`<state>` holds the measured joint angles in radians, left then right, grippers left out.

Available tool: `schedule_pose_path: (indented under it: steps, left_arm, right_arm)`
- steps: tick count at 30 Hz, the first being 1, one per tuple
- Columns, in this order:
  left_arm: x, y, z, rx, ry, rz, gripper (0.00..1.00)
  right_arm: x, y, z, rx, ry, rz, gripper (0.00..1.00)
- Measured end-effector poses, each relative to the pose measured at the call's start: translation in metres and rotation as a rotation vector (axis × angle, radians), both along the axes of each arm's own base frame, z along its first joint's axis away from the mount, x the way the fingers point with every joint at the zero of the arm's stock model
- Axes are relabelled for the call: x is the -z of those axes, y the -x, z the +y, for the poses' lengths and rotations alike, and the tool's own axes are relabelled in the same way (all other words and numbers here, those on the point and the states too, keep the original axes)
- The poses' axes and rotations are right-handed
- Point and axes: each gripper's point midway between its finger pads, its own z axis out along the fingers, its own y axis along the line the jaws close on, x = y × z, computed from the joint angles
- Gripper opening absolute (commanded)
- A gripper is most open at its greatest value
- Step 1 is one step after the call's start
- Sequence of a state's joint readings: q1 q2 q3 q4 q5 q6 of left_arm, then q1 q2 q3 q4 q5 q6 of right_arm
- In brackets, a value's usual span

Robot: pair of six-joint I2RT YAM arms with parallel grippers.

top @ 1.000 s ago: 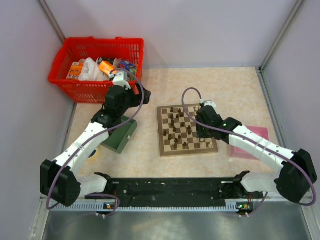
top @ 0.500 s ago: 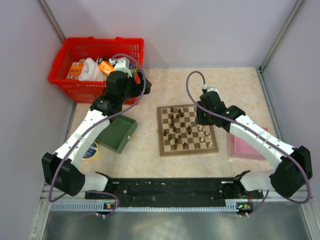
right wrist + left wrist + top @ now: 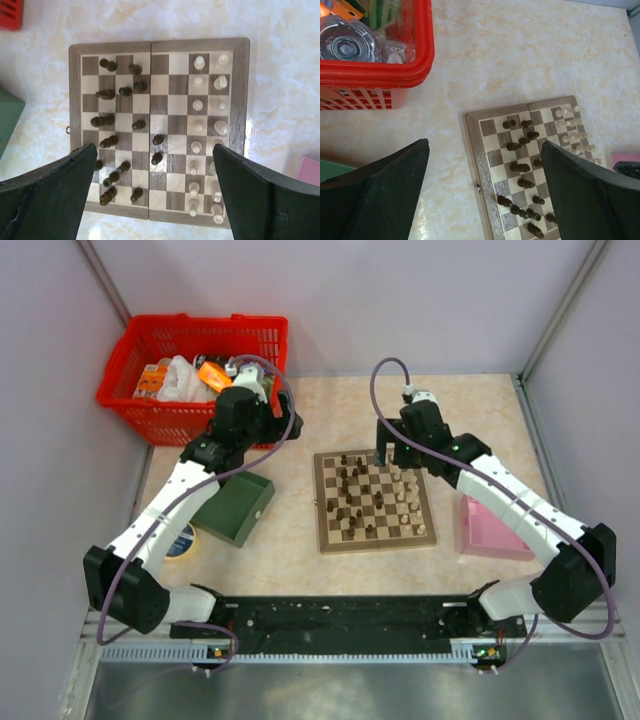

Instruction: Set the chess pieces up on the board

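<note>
The board (image 3: 322, 502) lies mid-table, its tan border also showing in the right wrist view (image 3: 75, 100) and the left wrist view (image 3: 475, 155). Dark chess pieces (image 3: 106, 120) stand scattered over its left half (image 3: 350, 495). Pale chess pieces (image 3: 198, 105) stand in two rows along its right side (image 3: 408, 498). My right gripper (image 3: 392, 453) hovers above the board's far edge, open and holding nothing (image 3: 155, 150). My left gripper (image 3: 283, 410) hangs open and empty (image 3: 485, 145) over bare table, between the basket and the board's far-left corner.
A red basket (image 3: 190, 405) full of packets stands at the back left. A green tray (image 3: 235, 508) lies left of the board, with a small round tin (image 3: 182, 540) beside it. A pink box (image 3: 490, 530) lies right of the board. Walls enclose the table.
My right gripper has risen from low over the board's right side, moved toward the far edge and opened. My left gripper stayed near the basket and only turned a little.
</note>
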<state>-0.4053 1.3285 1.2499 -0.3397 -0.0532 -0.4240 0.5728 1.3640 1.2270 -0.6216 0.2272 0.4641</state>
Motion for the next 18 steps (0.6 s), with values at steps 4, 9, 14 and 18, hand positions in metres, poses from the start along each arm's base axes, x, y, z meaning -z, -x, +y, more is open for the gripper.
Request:
schedule_pose_path:
  steps: [4, 9, 14, 18]
  left_arm:
    - [0.006, 0.004, -0.009, 0.041, 0.018, 0.025, 0.97]
    - [0.033, 0.006, -0.031, 0.097, -0.005, 0.09, 0.95]
    - [0.08, 0.015, -0.064, 0.173, -0.073, 0.205, 0.94]
    - [0.099, 0.014, -0.078, 0.2, -0.101, 0.251, 0.93]
  right_arm:
    - [-0.011, -0.009, 0.002, -0.003, 0.005, -0.032, 0.99]
    - [-0.009, -0.013, -0.008, 0.042, 0.008, -0.028, 0.99]
    - [-0.002, -0.025, -0.037, 0.154, -0.031, 0.002, 0.96]
    - [0.004, -0.028, -0.052, 0.193, -0.045, 0.026, 0.96]
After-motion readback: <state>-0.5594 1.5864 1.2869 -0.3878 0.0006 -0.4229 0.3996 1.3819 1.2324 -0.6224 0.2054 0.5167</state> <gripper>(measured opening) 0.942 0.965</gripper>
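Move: The dark chess pieces at the board's far-left corner lie some 11 cm to the left gripper's right, about 2 cm back and 22 cm below. The board's middle is about 18 cm right and 9 cm back, the green box 16 cm left and 14 cm back, both near 25 cm below. From the right gripper those dark pieces sit about 11 cm left, 4 cm ahead and 16 cm below; the far white pieces are 5 cm right and 4 cm ahead. Bring the empty left gripper down about 10 cm and some 8 cm to the right, towards the dark pieces at the far-left corner, tipping its fingers down and turning them clockwise, still wide open. Meanwhile clear the open right gripper about 5 cm to the right and 3 cm forward, high over the far white pieces and away from the dark ones, swinging it clockwise about 10 degrees. ##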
